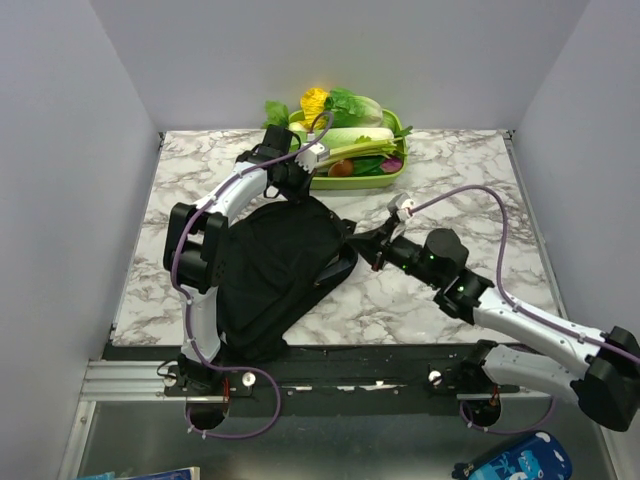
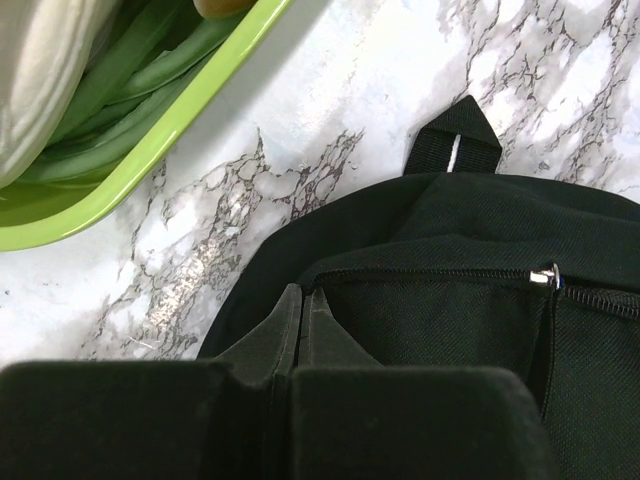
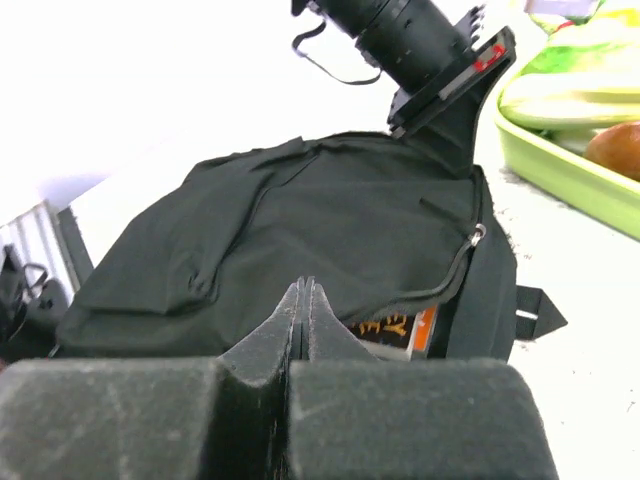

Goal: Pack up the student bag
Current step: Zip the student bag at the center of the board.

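Note:
The student bag [image 1: 275,270], a soft black backpack, lies flat on the marble table left of centre. Its main zip stands partly open on the right side, and an orange-and-black book [image 3: 400,328] shows inside the gap. The zip pull [image 3: 479,234] hangs near the bag's top, where the carry loop [image 2: 455,140] points toward the tray. My left gripper [image 1: 303,190] is shut, its tips [image 2: 302,300] resting at the bag's top edge with nothing visible between them. My right gripper [image 1: 373,252] is shut and holds nothing, raised well above the table at the bag's right side, its tips [image 3: 303,295] pointing at the opening.
A lime green tray [image 1: 395,178] of toy vegetables stands at the back of the table, just beyond the bag's top and close to my left gripper. A black strap [image 1: 350,232] trails from the bag toward my right gripper. Walls enclose the table on three sides.

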Action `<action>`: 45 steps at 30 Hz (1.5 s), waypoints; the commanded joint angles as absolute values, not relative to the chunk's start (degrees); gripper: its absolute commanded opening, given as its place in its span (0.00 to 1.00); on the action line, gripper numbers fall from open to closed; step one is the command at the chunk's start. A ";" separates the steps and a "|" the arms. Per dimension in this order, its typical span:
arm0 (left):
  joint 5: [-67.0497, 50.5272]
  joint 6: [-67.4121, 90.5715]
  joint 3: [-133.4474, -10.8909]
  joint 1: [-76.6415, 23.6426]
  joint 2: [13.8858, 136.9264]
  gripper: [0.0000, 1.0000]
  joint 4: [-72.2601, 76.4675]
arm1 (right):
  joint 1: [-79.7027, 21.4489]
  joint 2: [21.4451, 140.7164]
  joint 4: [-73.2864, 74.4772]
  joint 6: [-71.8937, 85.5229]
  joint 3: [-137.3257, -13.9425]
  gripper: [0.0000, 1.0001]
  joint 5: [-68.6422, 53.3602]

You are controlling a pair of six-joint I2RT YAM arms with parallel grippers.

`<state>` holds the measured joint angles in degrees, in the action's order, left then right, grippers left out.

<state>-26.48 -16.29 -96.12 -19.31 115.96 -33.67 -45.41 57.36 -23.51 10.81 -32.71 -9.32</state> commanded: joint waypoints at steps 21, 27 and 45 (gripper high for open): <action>-28.39 -16.08 -98.43 -18.46 116.81 0.01 -34.89 | -42.80 88.76 -20.92 18.20 -40.23 0.01 -9.32; -29.53 -16.78 -98.53 -18.37 116.28 0.01 -36.21 | -35.97 87.82 -16.96 17.22 -48.07 0.18 -11.32; -32.17 -16.79 -98.09 -18.37 116.10 0.02 -36.74 | -34.10 95.97 -6.51 -24.51 -62.66 0.60 -32.06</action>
<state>-29.50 -17.15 -97.06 -18.70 116.05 -35.31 -34.06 93.45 -11.70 -13.58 -61.52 -24.62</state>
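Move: The zipper pull lies about 15 cm ahead of my right hand, 5 cm to its left and 13 cm lower; my left fingers, still shut on the zip's far end, are 5 cm beyond that pull and 6 cm left of it. The bag's opening is roughly 5 cm ahead of my right hand, 4 cm left and 15 cm down. From my left hand the pull is some 5 cm back, 6 cm right and slightly lower. With shut fingers my right hand swings forward and a little left, then sinks some 15 cm to the bag by its opening, the wrist tipping down. From there I climb about 10 cm and go forward about 8 cm towards the pull, fingers spreading to over half open and tipping down to the left, and dip slightly at the end. My left hand keeps its pinch on the bag's zip end, easing up barely half a centimetre. ##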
